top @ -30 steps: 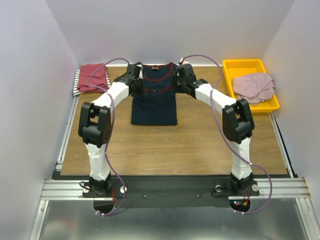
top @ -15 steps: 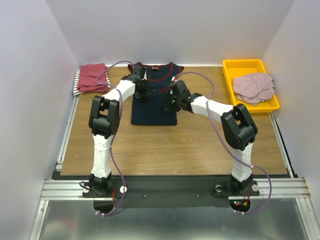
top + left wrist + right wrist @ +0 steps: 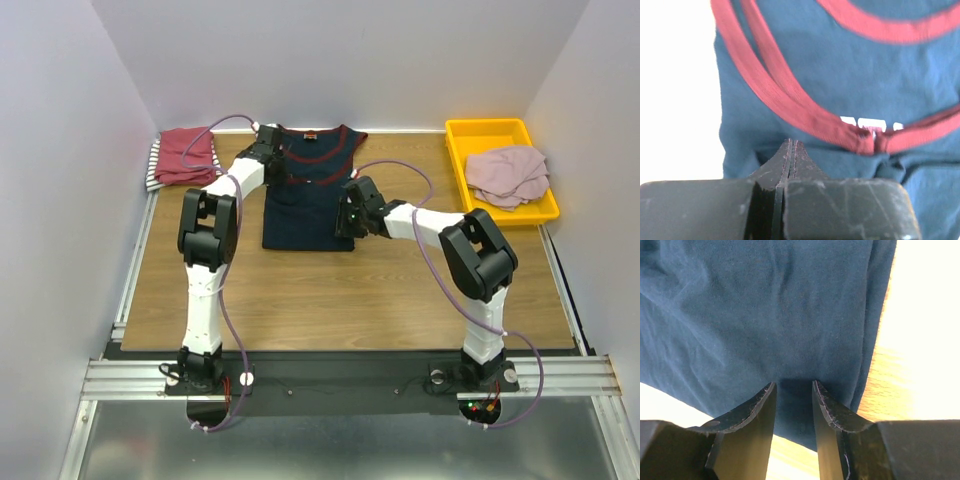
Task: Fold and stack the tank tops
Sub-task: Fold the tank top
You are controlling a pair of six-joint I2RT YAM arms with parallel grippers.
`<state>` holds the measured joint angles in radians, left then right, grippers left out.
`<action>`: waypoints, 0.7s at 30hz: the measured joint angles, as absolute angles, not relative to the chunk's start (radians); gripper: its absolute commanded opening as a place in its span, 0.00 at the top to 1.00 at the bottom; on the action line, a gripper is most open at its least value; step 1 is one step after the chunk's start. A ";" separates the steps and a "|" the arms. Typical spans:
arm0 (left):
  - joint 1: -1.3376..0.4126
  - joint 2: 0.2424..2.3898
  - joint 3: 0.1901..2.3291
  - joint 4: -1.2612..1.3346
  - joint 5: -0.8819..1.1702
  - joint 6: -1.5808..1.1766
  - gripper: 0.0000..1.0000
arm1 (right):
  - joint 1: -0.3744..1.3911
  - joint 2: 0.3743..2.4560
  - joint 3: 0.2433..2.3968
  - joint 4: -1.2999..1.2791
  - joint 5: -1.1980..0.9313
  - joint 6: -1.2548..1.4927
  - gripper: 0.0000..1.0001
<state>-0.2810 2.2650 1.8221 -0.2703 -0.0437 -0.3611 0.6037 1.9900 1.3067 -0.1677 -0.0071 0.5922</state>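
Note:
The navy jersey [image 3: 308, 205] with maroon trim lies flat at the back middle of the table, sides folded in. My left gripper [image 3: 271, 165] is shut, with its tips on the cloth at the jersey's left armhole, just below the maroon trim [image 3: 790, 107]; I see no cloth between the jaws [image 3: 791, 143]. My right gripper [image 3: 346, 216] is open a little over the jersey's near right corner [image 3: 765, 315]; nothing is between its jaws [image 3: 793, 385]. A dark-red top [image 3: 186, 153] lies folded on a striped one [image 3: 153, 166] at the back left. A dusty-pink top [image 3: 508, 172] lies crumpled in the tray.
The yellow plastic tray [image 3: 487, 130] stands at the back right corner. White walls close in the back and both sides. Bare wooden tabletop [image 3: 340, 290] stretches between the jersey and the arm bases.
My right gripper has slid from the jersey's right shoulder toward me, down to its near right corner. My left gripper dipped inward, then went back to the left armhole.

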 measured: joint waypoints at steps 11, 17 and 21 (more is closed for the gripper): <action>-0.212 2.250 1.878 -0.216 -0.021 -0.401 0.77 | 0.619 1.887 1.136 -0.084 0.004 0.635 0.60; -0.210 1.971 1.563 -0.182 -0.016 -0.549 0.76 | 0.706 1.773 0.993 -0.074 0.042 0.704 0.59; -0.220 1.642 1.278 -0.159 -0.003 -0.668 0.80 | 0.821 1.637 0.843 -0.085 0.066 0.783 0.57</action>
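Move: The right fingertips stand on the folded tank top beside its near right corner, about 3 cm behind them and 2 cm to their right; the tank top's middle is some 12 cm ahead and 8 cm to their left. From the closed left fingers, low over the cloth, that middle lies about 7 cm right and 3 cm back. The maroon stack is roughly 24 cm to the left of the left hand and 5 cm ahead. Straight back towards the base, slowly and then faster, the right hand drags the near right corner about 14 cm with its part-open tips still on the cloth and staying level. The left hand first edges a few centimetres forward and left while rising, then parts its fingers slightly and pulls back and up off the tank top, ending some 12 cm higher, its left side tipping up. ##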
